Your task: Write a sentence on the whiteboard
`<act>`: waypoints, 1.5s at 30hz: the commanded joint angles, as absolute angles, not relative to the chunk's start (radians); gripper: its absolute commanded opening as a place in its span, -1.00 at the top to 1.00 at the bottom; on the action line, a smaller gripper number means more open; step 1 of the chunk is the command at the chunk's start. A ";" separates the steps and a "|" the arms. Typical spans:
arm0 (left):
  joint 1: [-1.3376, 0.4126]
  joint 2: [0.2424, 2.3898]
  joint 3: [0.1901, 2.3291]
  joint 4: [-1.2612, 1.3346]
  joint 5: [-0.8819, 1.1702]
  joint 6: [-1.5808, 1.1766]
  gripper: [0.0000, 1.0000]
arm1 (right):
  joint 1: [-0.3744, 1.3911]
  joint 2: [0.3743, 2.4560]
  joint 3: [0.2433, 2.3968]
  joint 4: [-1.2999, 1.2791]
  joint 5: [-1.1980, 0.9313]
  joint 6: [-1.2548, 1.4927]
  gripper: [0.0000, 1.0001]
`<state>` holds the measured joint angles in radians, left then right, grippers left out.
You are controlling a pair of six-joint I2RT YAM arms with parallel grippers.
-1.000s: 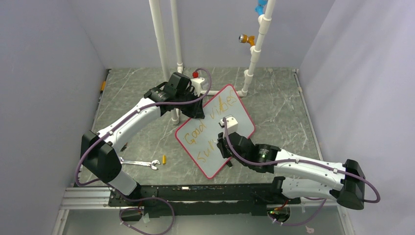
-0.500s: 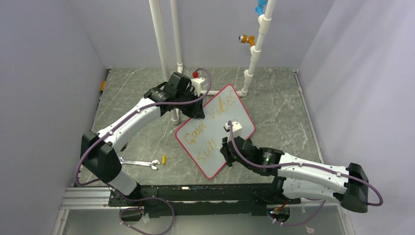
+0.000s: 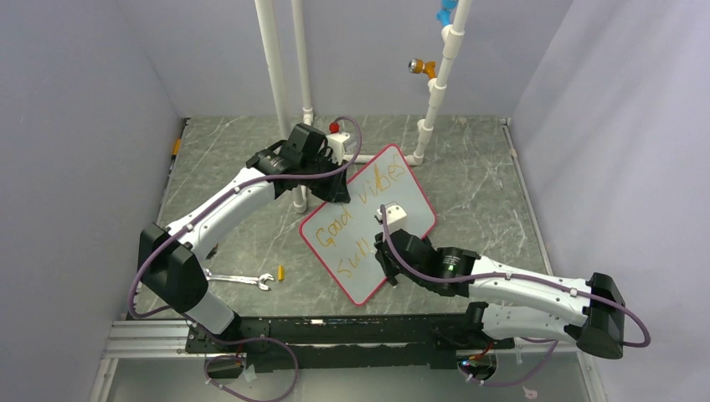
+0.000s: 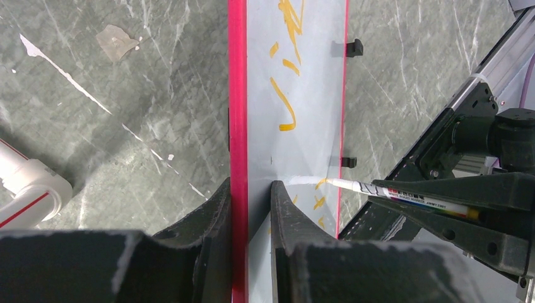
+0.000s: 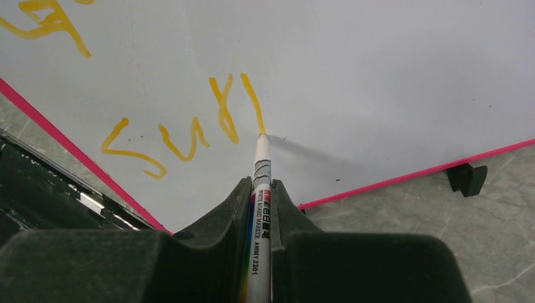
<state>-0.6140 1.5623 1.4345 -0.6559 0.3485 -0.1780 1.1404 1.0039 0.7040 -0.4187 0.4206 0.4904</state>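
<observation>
The whiteboard point(image 3: 412, 211) lies at an angle on the table, red-pink rim all round. The sentence point(image 3: 356, 208) is in orange-yellow: "Good vibes" above, a shorter second line point(image 5: 189, 129) below. My left gripper point(image 3: 336, 189) is shut on the board's far-left rim, one finger point(image 4: 214, 208) on each side of the rim point(image 4: 238, 95). My right gripper point(image 5: 260, 186) is shut on a white marker point(image 5: 260, 163). The marker's tip point(image 5: 261, 134) touches the board at the end of the last stroke. The marker point(image 4: 404, 194) also shows in the left wrist view.
A metal wrench point(image 3: 239, 279) and a small yellow piece point(image 3: 281, 272) lie on the table left of the board. White pipes point(image 3: 272, 67) stand at the back, one point(image 3: 439, 84) with an orange valve point(image 3: 421, 67). A black rail point(image 3: 335, 331) runs along the near edge.
The right gripper moved down-right, then back up-left with the marker, and a new stroke stands in the second line. The left gripper has kept its hold on the rim.
</observation>
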 commanded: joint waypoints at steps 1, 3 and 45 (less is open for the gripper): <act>-0.608 1.537 1.439 -0.626 0.222 -0.095 1.00 | 1.135 1.029 0.758 -0.359 0.457 0.455 1.00; -0.609 1.540 1.440 -0.628 0.224 -0.095 1.00 | 1.132 1.040 0.767 -0.353 0.455 0.445 1.00; -0.609 1.545 1.442 -0.627 0.224 -0.095 1.00 | 1.035 0.897 0.965 -0.499 0.584 0.281 1.00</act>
<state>-0.6113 1.5623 1.4345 -0.6525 0.3462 -0.1795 1.0492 0.9169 0.9737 -0.4808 0.5610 0.2924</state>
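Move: The right hand grips the marker, its tip already on the whiteboard at the lower end of the newest letter, about 4 cm ahead, 3 cm left and 4 cm below. The board's middle is some 7 cm ahead, 3 cm left and 2 cm below. The word "Vibes" is 14 cm ahead, 1 cm left and 4 cm higher. From the left hand, the newest letter lies about 9 cm back, 7 cm right and 9 cm below. Marker tip still on the board, the right hand draws the letter's second limb up the slope, away from its foot towards the "Good Vibes" line, roughly 3 cm forward and 3 cm up. It then lifts quickly off the surface, some 10 cm higher, drifting right and tipping its fingers up about 15 degrees, grip unchanged. The left hand keeps the board's edge pinched, steady. ##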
